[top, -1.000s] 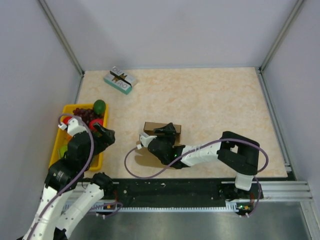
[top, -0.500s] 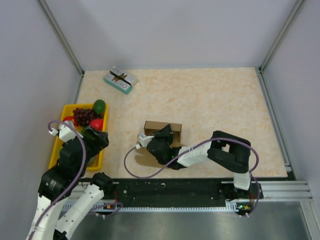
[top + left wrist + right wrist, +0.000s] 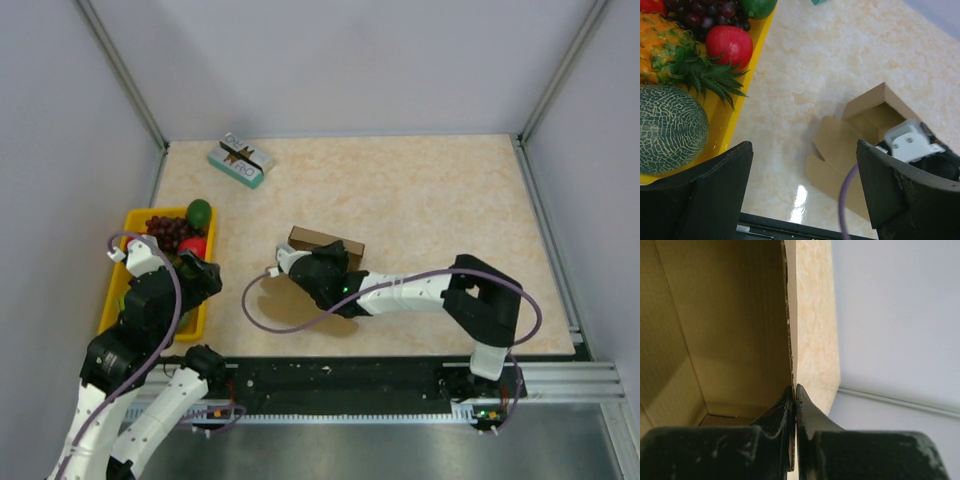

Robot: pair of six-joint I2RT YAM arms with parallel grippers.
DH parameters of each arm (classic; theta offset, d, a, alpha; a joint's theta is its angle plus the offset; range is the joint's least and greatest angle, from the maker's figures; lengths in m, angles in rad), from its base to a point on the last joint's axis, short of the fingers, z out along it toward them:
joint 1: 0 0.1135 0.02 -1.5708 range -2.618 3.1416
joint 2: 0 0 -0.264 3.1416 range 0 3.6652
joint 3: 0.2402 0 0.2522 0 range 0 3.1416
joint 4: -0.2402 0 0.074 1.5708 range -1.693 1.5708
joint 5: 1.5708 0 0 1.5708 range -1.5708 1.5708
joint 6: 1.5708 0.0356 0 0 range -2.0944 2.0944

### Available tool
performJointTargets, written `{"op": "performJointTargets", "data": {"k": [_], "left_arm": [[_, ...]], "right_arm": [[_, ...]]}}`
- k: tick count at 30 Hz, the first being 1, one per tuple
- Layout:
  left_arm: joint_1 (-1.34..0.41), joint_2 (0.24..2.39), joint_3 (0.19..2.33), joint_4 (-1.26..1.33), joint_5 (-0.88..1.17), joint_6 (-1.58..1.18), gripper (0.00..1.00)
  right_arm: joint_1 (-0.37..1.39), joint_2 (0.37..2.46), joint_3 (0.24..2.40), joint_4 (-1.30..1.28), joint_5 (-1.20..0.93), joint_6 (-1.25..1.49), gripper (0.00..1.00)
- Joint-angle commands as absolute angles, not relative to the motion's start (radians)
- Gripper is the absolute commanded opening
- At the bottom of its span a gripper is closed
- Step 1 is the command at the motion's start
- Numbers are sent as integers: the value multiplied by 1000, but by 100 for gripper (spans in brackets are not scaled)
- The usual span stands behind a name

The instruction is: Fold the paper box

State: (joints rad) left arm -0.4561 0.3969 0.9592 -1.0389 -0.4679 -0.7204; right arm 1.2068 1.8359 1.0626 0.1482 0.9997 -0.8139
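The paper box [image 3: 327, 241] is brown cardboard, partly folded, standing mid-table with flat flaps [image 3: 832, 155] lying toward the near edge. My right gripper [image 3: 322, 264] reaches over it from the near side. In the right wrist view the right gripper [image 3: 794, 388] is shut on the thin edge of one upright wall, with the box's brown inside [image 3: 725, 330] to the left. My left gripper [image 3: 196, 272] hovers by the yellow tray. It stands open [image 3: 804, 150] and holds nothing, and the box [image 3: 870, 117] lies ahead to its right.
A yellow tray [image 3: 131, 215] at the left holds grapes, a red fruit [image 3: 730, 44], a lime, a pineapple and a melon [image 3: 667, 127]. A small teal-and-white printed box [image 3: 241, 160] lies at the back left. Grey walls enclose the table.
My right gripper has shut on the box wall and shifted the box slightly toward the back left. The left arm has swung a little beside the tray, still open.
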Motion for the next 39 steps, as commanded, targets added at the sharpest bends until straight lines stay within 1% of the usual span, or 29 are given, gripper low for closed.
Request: {"op": "performJointTargets", "data": {"k": [1, 4, 5, 6, 10, 11, 12, 17, 20, 21, 22, 24, 25, 27, 28, 32, 36, 37, 39], "left_arm": [[-451, 436, 1020, -988, -495, -647, 89], [-451, 451, 1081, -997, -521, -618, 89], [-451, 456, 1097, -1003, -523, -614, 89], [-451, 460, 1110, -1005, -520, -601, 89], [-451, 500, 1175, -1012, -486, -580, 88], [-451, 505, 1183, -1011, -456, -566, 88], [-451, 512, 1186, -1002, -440, -557, 87], [-451, 506, 1137, -927, -312, -508, 88], [-451, 512, 1079, -876, -197, -509, 88], [-449, 514, 1034, -859, -134, -515, 88], [-451, 514, 1010, -823, -100, -525, 88], [-451, 508, 926, -773, -39, -560, 87], [-451, 506, 898, -744, 30, -574, 86], [-451, 505, 820, -678, 78, -610, 85], [-451, 503, 793, -654, 116, -615, 84], [-451, 506, 707, -563, 167, -658, 84], [-451, 512, 612, -482, 212, -663, 87], [-451, 509, 598, -465, 221, -661, 87], [-451, 499, 569, -428, 248, -663, 87]], "right_arm": [[1128, 1694, 1184, -236, 869, -499, 0], [1056, 1619, 1212, -385, 734, -320, 0], [1034, 1605, 1226, -437, 653, -281, 0], [985, 1589, 1238, -493, 606, -247, 0], [859, 1530, 1255, -616, 347, -41, 0], [827, 1528, 1253, -633, 249, -8, 0], [801, 1526, 1256, -670, 208, 39, 0], [637, 1496, 1184, -686, -13, 270, 0], [580, 1505, 1125, -686, -81, 426, 0], [575, 1511, 1094, -686, -77, 472, 0], [572, 1514, 1076, -684, -74, 558, 0], [571, 1519, 1037, -677, -34, 636, 0], [571, 1513, 1020, -670, -17, 728, 0], [572, 1477, 954, -614, -8, 823, 0], [571, 1465, 940, -611, 23, 929, 0], [577, 1410, 870, -591, 38, 1138, 0], [624, 1364, 851, -586, 170, 1271, 19], [632, 1358, 850, -581, 192, 1308, 22], [643, 1333, 851, -565, 192, 1336, 32]]}}
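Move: The right hand still pinches the box by the robot-side edge of its upper long wall. The box stands on its side, opening towards the robot, its middle about 3 cm left, 2 cm ahead and 5 cm below. The lid flap trails about 8 cm left, 11 cm back and 11 cm below; the bare table it is taken to lies some 10 cm right, 6 cm back and 11 cm below. The box is about 26 cm right, 15 cm ahead and 17 cm below the left hand. The right hand keeps its pinch on the box wall, lifts slightly and swings some 14 cm right, then draws back and down onto the bare table, rolling and turning clockwise until its fingers point down, so that the box turns with it; the fingers then part partway and the hand starts to rise off the wall. Meanwhile the open, empty left hand rises about 6 cm, then sweeps some 13 cm right and down towards the box, turning about 35 degrees clockwise. ##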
